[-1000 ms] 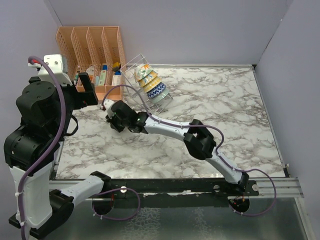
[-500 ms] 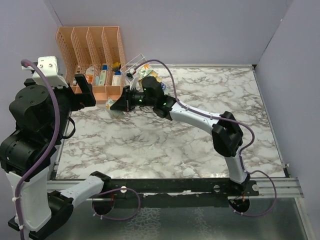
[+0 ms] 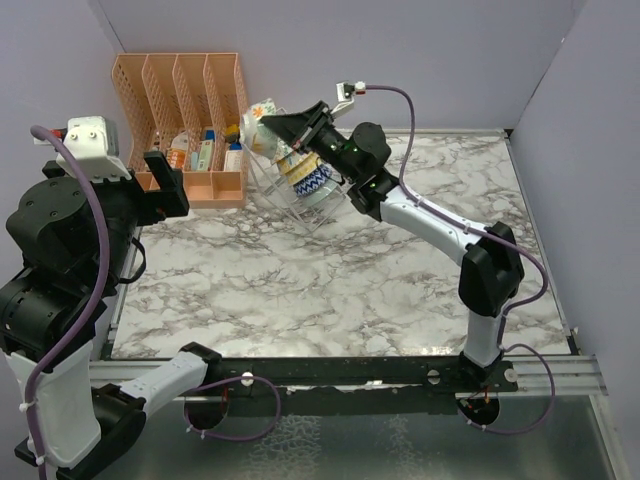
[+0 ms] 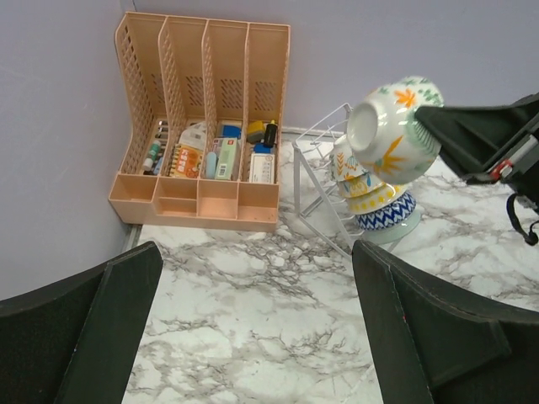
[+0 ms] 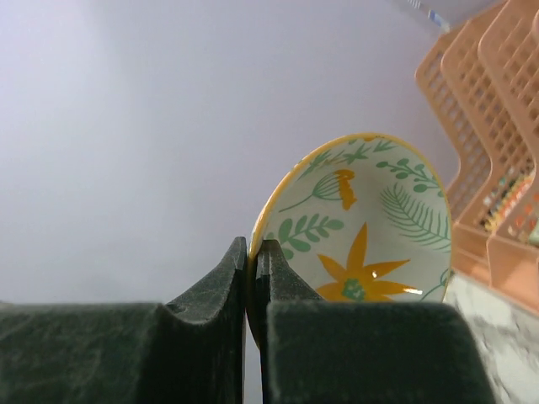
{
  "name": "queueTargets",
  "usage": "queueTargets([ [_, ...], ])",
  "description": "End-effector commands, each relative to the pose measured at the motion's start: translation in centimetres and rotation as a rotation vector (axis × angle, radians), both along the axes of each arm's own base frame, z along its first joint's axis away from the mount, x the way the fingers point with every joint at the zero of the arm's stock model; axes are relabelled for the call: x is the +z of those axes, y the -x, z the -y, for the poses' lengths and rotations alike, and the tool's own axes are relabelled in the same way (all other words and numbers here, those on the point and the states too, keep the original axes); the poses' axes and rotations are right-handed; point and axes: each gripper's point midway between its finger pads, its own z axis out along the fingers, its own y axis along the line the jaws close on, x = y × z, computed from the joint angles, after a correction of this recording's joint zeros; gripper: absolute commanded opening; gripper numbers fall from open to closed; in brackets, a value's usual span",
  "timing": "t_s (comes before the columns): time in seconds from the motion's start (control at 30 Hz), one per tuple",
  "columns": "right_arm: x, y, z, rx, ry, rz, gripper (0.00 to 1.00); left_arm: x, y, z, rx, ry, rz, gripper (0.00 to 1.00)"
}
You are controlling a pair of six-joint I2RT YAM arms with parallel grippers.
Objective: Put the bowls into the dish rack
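Observation:
My right gripper point(image 3: 283, 124) is shut on the rim of a cream bowl point(image 3: 260, 110) painted with orange flowers and green leaves. It holds the bowl in the air just above the left end of the wire dish rack point(image 3: 262, 172). The right wrist view shows both fingers pinching the bowl's yellow rim point(image 5: 370, 227). Several bowls point(image 3: 307, 172) stand nested in the rack, one with a blue zigzag pattern point(image 4: 384, 210). The left wrist view shows the held bowl point(image 4: 392, 130) over the rack point(image 4: 322, 181). My left gripper point(image 4: 253, 337) is open and empty, high above the table's left side.
An orange slotted organizer point(image 3: 185, 100) with small items stands against the back wall, left of the rack; it also shows in the left wrist view point(image 4: 202, 109). Grey walls close in the back and both sides. The marble table point(image 3: 400, 260) stretches right of the rack.
My right gripper has lifted the flowered bowl from the table left of the rack, up and to the right, to just above the rack. The left arm shifted slightly.

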Motion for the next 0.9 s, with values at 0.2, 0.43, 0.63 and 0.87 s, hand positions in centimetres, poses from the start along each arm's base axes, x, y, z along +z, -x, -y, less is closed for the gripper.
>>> queueTargets([
  [0.2, 1.5, -7.6, 4.6, -0.174, -0.521, -0.23, 0.01, 0.6, 0.5, 0.6, -0.042, 0.017, 0.019, 0.99],
  [0.43, -0.4, -10.4, 5.1, -0.237, -0.638, -0.312, 0.01, 0.3, 0.4, 0.5, -0.036, 0.007, 0.012, 0.99],
  [0.63, -3.5, -11.6, 6.8, -0.309, -0.706, -0.379, 0.01, 0.0, 0.3, 0.4, -0.03, -0.005, 0.002, 0.99],
  [0.87, -6.7, -12.7, 5.9, -0.31, -0.683, -0.456, 0.01, -0.2, -0.1, 0.4, -0.028, -0.017, -0.004, 0.99],
])
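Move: The right hand already holds the last leafy bowl by its rim. The free upper place in the dish rack lies about 12 cm ahead, 1 cm right and 12 cm below. The racked leafy bowl is roughly 12 cm ahead, 2 cm right and 15 cm down, the yellow bowl 11 cm ahead, 5 cm right and 23 cm down. The peach organizer stands some 18 cm ahead, 24 cm left. From the left hand, that place is about 30 cm ahead, 16 cm right and 22 cm below. Keeping its pinch on the leafy bowl's rim, the right hand carries it about 13 cm forward and some 5 cm to the right, over the bowls already in the dish rack; after a rise of about a centimetre it sinks, ending some 7 cm lower, and eases almost to a stop. On the way the wrist turns about 45 degrees in all, swinging the fingers clockwise from pointing mostly left to mostly forward and rolling their left side up, which brings the bowl's foot round to face up and left. ##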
